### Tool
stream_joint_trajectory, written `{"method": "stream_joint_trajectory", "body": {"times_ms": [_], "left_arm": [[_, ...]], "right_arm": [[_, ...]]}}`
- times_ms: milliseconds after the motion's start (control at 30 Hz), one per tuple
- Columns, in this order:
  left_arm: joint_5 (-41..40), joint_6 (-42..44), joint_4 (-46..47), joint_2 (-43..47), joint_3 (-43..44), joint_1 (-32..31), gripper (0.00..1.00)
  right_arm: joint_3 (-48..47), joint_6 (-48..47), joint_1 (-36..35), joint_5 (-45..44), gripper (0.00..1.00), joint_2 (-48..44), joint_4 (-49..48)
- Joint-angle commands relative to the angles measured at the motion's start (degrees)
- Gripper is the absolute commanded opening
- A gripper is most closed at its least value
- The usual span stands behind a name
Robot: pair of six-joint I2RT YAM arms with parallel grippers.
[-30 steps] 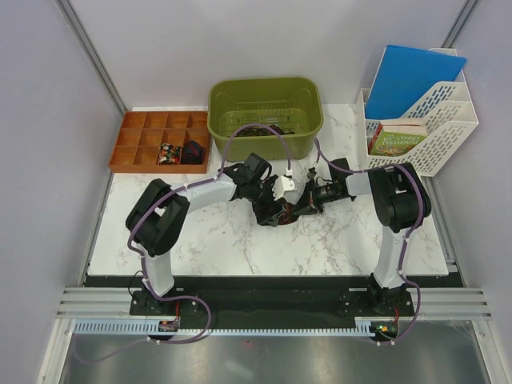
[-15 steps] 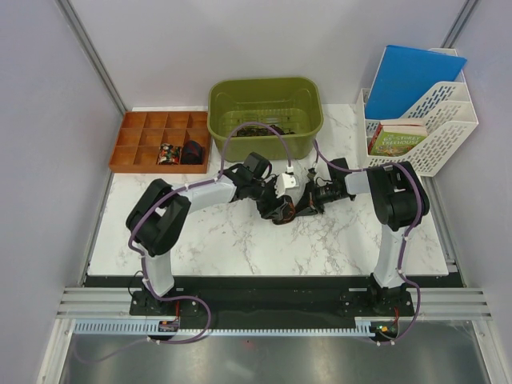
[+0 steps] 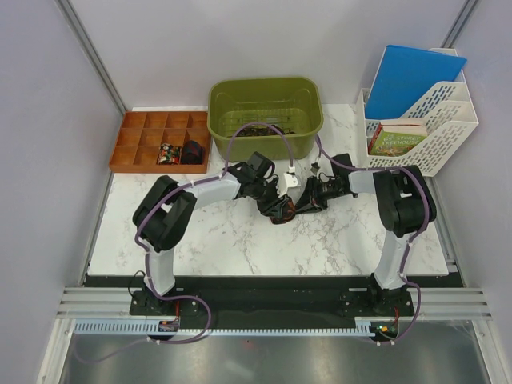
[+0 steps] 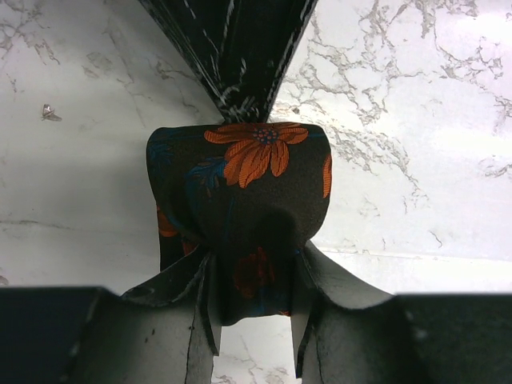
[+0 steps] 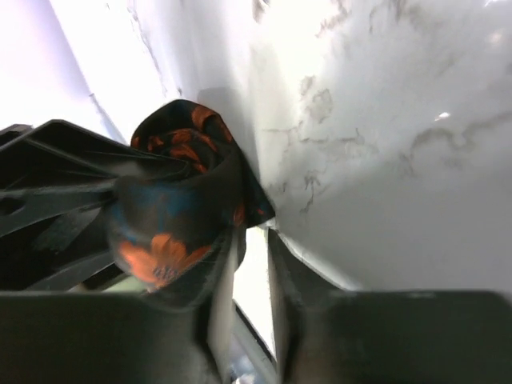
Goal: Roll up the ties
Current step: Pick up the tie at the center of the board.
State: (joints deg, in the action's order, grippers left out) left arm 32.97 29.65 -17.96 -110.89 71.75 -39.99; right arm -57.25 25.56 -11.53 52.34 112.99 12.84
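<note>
A tie (image 3: 282, 212), black with orange flowers, is wound into a small roll on the marble table between both arms. In the left wrist view the roll (image 4: 240, 184) sits between my left gripper's (image 4: 254, 264) fingers, which press its sides; in the top view this gripper (image 3: 276, 204) reaches in from the left. My right gripper (image 5: 254, 240) stands slightly open with bright table showing through the gap. The roll (image 5: 172, 208) lies just outside its left finger. In the top view the right gripper (image 3: 300, 204) meets the roll from the right.
A green bin (image 3: 266, 112) at the back holds more dark ties (image 3: 256, 128). An orange compartment tray (image 3: 148, 144) at the back left holds two small dark coils (image 3: 180, 152). A white file rack (image 3: 420, 120) with a blue folder and a book stands at the back right.
My left gripper has closed from wide open onto the rolled tie. My right gripper, shut a second ago, has parted its fingers beside the roll.
</note>
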Motion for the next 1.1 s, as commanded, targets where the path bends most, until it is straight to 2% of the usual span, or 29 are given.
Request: {"method": "stream_joint_trajectory", "body": {"times_ms": [0,67,200,333,367,433,467,533,633,700,800,867,1067], "left_arm": [[-3.6,-2.7,-3.4,-2.1,0.9,-0.2,0.15],[-3.5,-2.8,-3.3,-1.8,0.7,-0.3,0.14],[-4.6,-3.8,-4.0,-2.0,1.1,-0.4,0.12],[-5.3,-4.2,-4.8,-2.2,1.6,-0.5,0.1],[-5.4,-4.2,-4.9,-2.4,1.6,-0.5,0.1],[-5.4,-4.5,-4.9,-2.5,1.6,-0.5,0.1],[-5.5,-4.6,-4.9,-2.5,1.7,-0.6,0.1],[-5.1,-4.6,-4.8,-2.6,1.7,-0.5,0.1],[-5.1,-4.6,-4.9,-2.6,1.6,-0.6,0.09],[-5.1,-4.7,-4.9,-2.7,1.6,-0.5,0.09],[-5.3,-4.8,-4.9,-2.9,1.9,-0.6,0.09],[-5.3,-4.8,-4.9,-2.9,1.9,-0.6,0.09],[-5.5,-4.8,-5.0,-3.3,2.2,-0.7,0.08]], "right_arm": [[-0.3,-3.9,1.2,-3.3,0.35,-6.8,0.6],[-0.4,-4.9,1.4,-3.8,0.41,-7.4,1.8],[-1.4,-3.2,1.3,-3.2,0.44,-6.3,5.4],[-0.4,-4.0,1.2,-6.6,0.49,-12.7,3.8],[0.1,-6.1,1.2,-8.0,0.56,-14.0,3.6],[1.2,-9.6,1.3,-10.9,0.61,-17.5,3.3],[1.7,-13.0,1.4,-11.6,0.61,-18.2,3.4],[1.9,-13.9,1.4,-12.3,0.61,-18.8,3.6],[-0.8,-10.5,1.3,-11.2,0.62,-14.2,8.4],[-0.4,-4.2,1.2,-12.3,0.64,-11.8,8.9],[0.5,1.2,0.9,-11.0,0.93,-9.3,7.1],[1.5,3.1,0.8,-10.1,0.98,-8.7,3.7],[1.5,5.9,-1.0,-9.2,0.98,-5.0,0.3]]}}
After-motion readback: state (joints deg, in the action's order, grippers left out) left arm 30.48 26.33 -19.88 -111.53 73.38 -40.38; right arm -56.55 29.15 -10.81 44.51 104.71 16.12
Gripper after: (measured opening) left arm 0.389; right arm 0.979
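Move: The rolled tie is still pinched in the left fingers, its middle just 2 cm to the right of the left hand and about 1 cm below it. From the right hand, whose slightly parted fingertips are right by the roll's right side, the roll's middle lies some 5 cm left and 1 cm back, about level in height. The green bin stands roughly 23 cm ahead of the right hand and 10 cm to its left, its middle about 5 cm higher. The tie roll stays in the left hand's steady pinch while the right hand rises off its right side by about 6.5 cm, drifting nearly 3 cm right and 2 cm forward and rolling some 20 degrees. It then sinks back about 4 cm, mostly undoing that roll, and eases a little left again. Its fingers spread from a narrow gap to wide open, ending with one finger higher and close by the roll. ##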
